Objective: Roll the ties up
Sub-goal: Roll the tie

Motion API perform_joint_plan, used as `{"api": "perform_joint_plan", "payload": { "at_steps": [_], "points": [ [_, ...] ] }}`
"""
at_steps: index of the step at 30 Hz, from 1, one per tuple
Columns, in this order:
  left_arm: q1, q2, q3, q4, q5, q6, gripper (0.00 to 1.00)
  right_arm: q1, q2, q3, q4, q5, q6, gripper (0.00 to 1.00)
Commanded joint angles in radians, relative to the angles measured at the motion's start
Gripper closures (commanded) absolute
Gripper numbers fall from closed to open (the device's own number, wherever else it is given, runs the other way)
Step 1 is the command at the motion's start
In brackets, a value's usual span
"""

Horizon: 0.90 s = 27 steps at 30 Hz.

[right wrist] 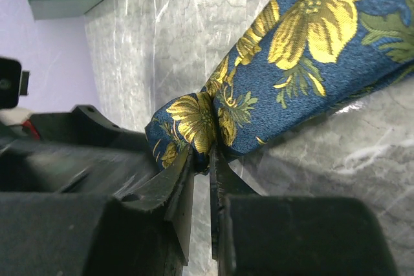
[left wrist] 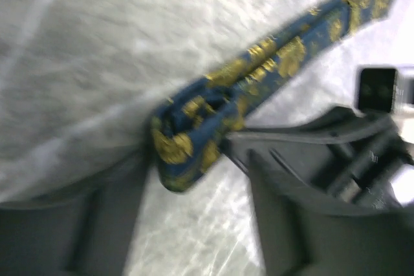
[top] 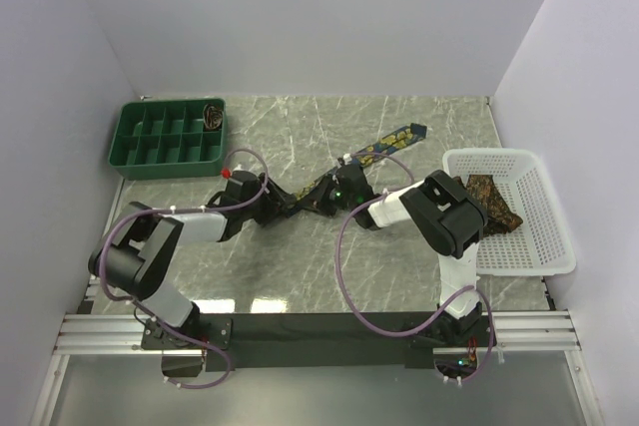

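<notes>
A navy tie [top: 384,145] with yellow flowers lies slantwise across the middle of the table, its pointed end at the far right. Its near end is folded into a small roll [right wrist: 194,124]. My right gripper [right wrist: 208,159] is shut on that roll, pinching the fabric between both fingertips. My left gripper [left wrist: 194,185] faces it from the left, open, with the rolled end [left wrist: 184,140] between its fingertips. Brown ties [top: 491,202] lie in the white basket [top: 544,236]. A rolled tie [top: 213,115] sits in the green tray's far right compartment.
The green compartment tray [top: 150,147] stands at the back left. The white mesh basket is against the right wall. Both grippers meet close together at the table's middle [top: 310,199]. Purple cables loop beside each arm.
</notes>
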Motion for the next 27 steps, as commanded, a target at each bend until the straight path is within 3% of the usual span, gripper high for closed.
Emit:
{"api": "perform_joint_plan", "payload": {
  "at_steps": [1, 2, 4, 9, 14, 22, 27],
  "points": [
    [-0.016, -0.009, -0.059, -0.062, 0.011, -0.003, 0.23, 0.005, 0.051, -0.048, -0.093, 0.044, 0.002, 1.00],
    [-0.016, -0.037, -0.051, -0.084, -0.003, 0.017, 0.09, 0.005, 0.051, -0.039, -0.104, 0.041, -0.013, 1.00],
    [-0.014, -0.075, -0.034, -0.142, -0.049, 0.113, 0.00, 0.005, 0.048, -0.028, -0.145, 0.047, -0.039, 1.00],
    [-0.069, -0.210, 0.076, -0.340, -0.227, 0.499, 0.01, 0.005, 0.040, 0.004, -0.204, 0.037, -0.091, 1.00],
    [-0.134, -0.215, 0.168, -0.420, -0.232, 0.791, 0.01, -0.001, 0.048, 0.029, -0.233, 0.029, -0.120, 1.00],
    [-0.163, -0.034, 0.292, -0.503, -0.281, 1.051, 0.00, -0.012, 0.057, 0.046, -0.244, -0.005, -0.145, 1.00],
    [-0.163, 0.024, 0.345, -0.500, -0.204, 1.132, 0.01, -0.013, 0.055, 0.055, -0.248, -0.013, -0.160, 1.00]
  ]
}}
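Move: The rolled end of the tie sits just off the left fingertips, about 2 cm to the left hand's right, 1 cm ahead and 1 cm lower; from the right hand it is some 1 cm ahead, 1 cm left and 1 cm below. The tie's flat far end lies about 19 cm farther out and 32 cm right of the left hand, 3 cm below. The green box is roughly 17 cm ahead and 28 cm left of the left hand. The tie's rolled end stays pinched in the right fingers, which hold almost still, while the left hand's already parting fingers open wide. The left hand draws back slightly and climbs about 4.5 cm, then sinks again to nearly its starting height about 2 cm farther left, rolling its left side up some 50 degrees and swinging clockwise to bring the spread fingers to the roll at a new angle. ##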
